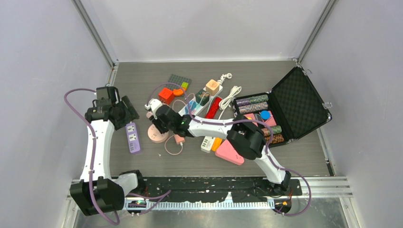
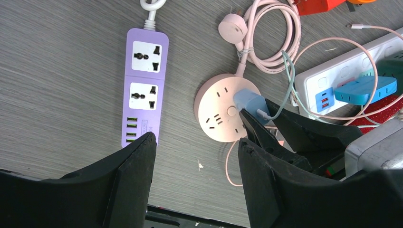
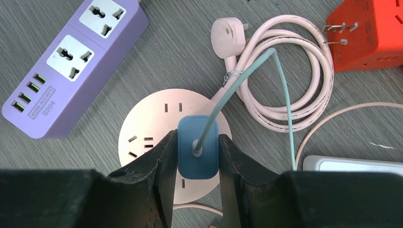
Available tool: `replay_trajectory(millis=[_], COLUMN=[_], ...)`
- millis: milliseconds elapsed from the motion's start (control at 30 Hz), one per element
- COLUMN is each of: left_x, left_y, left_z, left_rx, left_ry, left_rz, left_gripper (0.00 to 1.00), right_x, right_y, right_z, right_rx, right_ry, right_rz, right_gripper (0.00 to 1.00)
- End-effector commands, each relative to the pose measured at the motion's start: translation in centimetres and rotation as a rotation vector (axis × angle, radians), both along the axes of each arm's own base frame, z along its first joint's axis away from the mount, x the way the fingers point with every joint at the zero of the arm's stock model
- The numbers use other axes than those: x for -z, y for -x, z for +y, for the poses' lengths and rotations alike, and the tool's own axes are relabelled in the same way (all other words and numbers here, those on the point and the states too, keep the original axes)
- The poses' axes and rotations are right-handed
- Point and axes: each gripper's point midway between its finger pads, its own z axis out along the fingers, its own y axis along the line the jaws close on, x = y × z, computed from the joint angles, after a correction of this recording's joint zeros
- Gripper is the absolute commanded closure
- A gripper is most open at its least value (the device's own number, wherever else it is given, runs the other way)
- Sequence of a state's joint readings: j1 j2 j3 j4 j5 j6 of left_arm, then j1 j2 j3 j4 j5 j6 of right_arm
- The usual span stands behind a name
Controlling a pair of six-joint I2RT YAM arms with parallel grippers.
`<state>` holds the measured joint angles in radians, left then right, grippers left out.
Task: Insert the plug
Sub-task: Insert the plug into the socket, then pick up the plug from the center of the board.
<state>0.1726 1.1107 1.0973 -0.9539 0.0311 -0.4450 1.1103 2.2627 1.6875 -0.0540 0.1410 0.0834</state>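
Observation:
A blue plug (image 3: 198,149) with a pale teal cord stands upright on the face of a round pink socket hub (image 3: 152,118), near its middle. My right gripper (image 3: 197,137) is shut on the plug, one finger pressed against each side. Its prongs are hidden, so I cannot tell how deep they sit. In the left wrist view the same plug (image 2: 248,100) rests on the hub (image 2: 216,111), with the right arm's fingers clamped on it. My left gripper (image 2: 196,139) hangs open over bare table beside the hub, holding nothing. From above, both grippers (image 1: 128,111) (image 1: 159,124) are left of centre.
A purple power strip (image 2: 142,85) lies left of the hub. The hub's coiled pink cable (image 3: 290,71) and an orange cube adapter (image 3: 370,33) lie behind it. A white strip (image 2: 342,80) is to the right. An open black case (image 1: 290,107) of chips stands far right.

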Motion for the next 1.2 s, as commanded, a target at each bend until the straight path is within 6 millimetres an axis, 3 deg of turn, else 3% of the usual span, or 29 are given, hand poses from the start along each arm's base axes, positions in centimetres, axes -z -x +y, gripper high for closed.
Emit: replay_trajectory(millis=[0, 33, 100, 133, 167, 200, 233, 333, 400, 533, 633, 733, 767, 800, 833, 867, 900, 967, 1067, 1167], left_x=[-0.9, -1.0, -1.1, -1.3, -1.4, -1.5, -1.6, -2.0, -2.3, -2.6, -2.2, -0.9, -0.5, 0.0, 0.5, 0.6, 1.4, 2.9, 5.6, 7.6], left_y=[-0.8, -0.8, -0.7, -0.8, -0.8, -0.8, -0.8, -1.0, -1.0, -0.8, -0.5, 0.5, 0.9, 1.3, 1.8, 2.2, 2.9, 4.1, 5.8, 6.7], left_z=[0.0, 0.0, 0.0, 0.0, 0.0, -0.1, -0.1, -0.3, -0.4, -0.7, -1.5, -3.1, -4.0, -4.9, -5.7, -6.3, -6.9, -7.7, -9.2, -11.3], left_rx=[0.006, 0.006, 0.004, 0.004, 0.004, 0.003, 0.004, 0.007, 0.012, 0.021, 0.049, 0.102, 0.13, 0.157, 0.175, 0.188, 0.195, 0.203, 0.199, 0.208], left_ry=[0.006, 0.007, 0.007, 0.008, 0.01, 0.012, 0.015, 0.024, 0.029, 0.036, 0.071, 0.14, 0.176, 0.21, 0.245, 0.261, 0.28, 0.3, 0.375, 0.441], left_rz=[-0.044, -0.046, -0.047, -0.05, -0.052, -0.054, -0.06, -0.069, -0.078, -0.083, -0.088, -0.079, -0.089, -0.104, -0.115, -0.151, -0.148, -0.142, -0.098, -0.086], left_gripper=[0.36, 0.36, 0.36, 0.36, 0.36, 0.36, 0.36, 0.36, 0.36, 0.35, 0.35, 0.36, 0.36, 0.36, 0.36, 0.36, 0.36, 0.36, 0.36, 0.36], right_x=[16.2, 15.1, 12.1, 9.5, 8.3, 5.5, 4.3, -2.2, -5.4, -9.4, -10.7, -11.4, -13.1, -11.6, -13.1, -11.7, -12.9, -11.4, -11.8, -10.9], right_y=[7.7, 7.1, 5.6, 4.6, 4.0, 2.6, 2.5, 0.2, -0.4, -0.1, 1.4, 2.9, 3.4, 3.6, 3.8, 3.9, 4.1, 4.3, 4.2, 4.3], right_z=[-13.9, -13.0, -11.0, -9.2, -8.7, -7.0, -6.5, -3.7, -2.8, -3.0, -4.0, -6.6, -7.4, -8.7, -9.5, -10.8, -11.5, -13.7, -15.4, -16.6], right_rx=[0.026, 0.028, 0.036, 0.038, 0.043, 0.05, 0.04, 0.043, 0.038, 0.042, 0.023, 0.04, 0.052, 0.084, 0.113, 0.146, 0.175, 0.25, 0.33, 0.361], right_ry=[0.637, 0.611, 0.538, 0.474, 0.45, 0.378, 0.355, 0.207, 0.14, 0.067, 0.046, 0.045, 0.01, 0.039, 0.001, 0.027, -0.005, 0.014, -0.038, -0.06], right_rz=[0.325, 0.315, 0.295, 0.271, 0.273, 0.251, 0.262, 0.228, 0.214, 0.219, 0.253, 0.268, 0.259, 0.262, 0.255, 0.257, 0.254, 0.264, 0.289, 0.318], right_gripper=[0.95, 0.94, 0.82, 0.71, 0.66, 0.56, 0.52, 0.33, 0.27, 0.2, 0.19, 0.19, 0.2, 0.2, 0.21, 0.22, 0.22, 0.23, 0.24, 0.24])
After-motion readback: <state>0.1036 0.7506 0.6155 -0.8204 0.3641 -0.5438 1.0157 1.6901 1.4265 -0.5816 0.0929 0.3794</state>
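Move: Under the right hand, which still grips the blue plug, the round pink socket's centre lies about 2 cm back, 1 cm left and 3 cm below. From that hand, the orange plug is some 9 cm right and 6 cm back, the purple power strip roughly 12 cm left and 5 cm back, and the coiled pink cord about 6 cm ahead and 1 cm right. For the empty left hand, the socket lies about 7 cm right, 2 cm ahead and 16 cm below; the orange plug is about 15 cm right, level fore-and-aft, 17 cm below. Letting go of the blue plug, the right hand bobs up and down a couple of centimetres as its fingers spread wide, then draws off about 15 cm right, rising some 10 cm and slipping back a little, its fingers tipping more downward. Late on, the open left hand sweeps right, back and down, 7 to 8 cm each way, towards the orange plug, rolling its left side down some 20 degrees. ##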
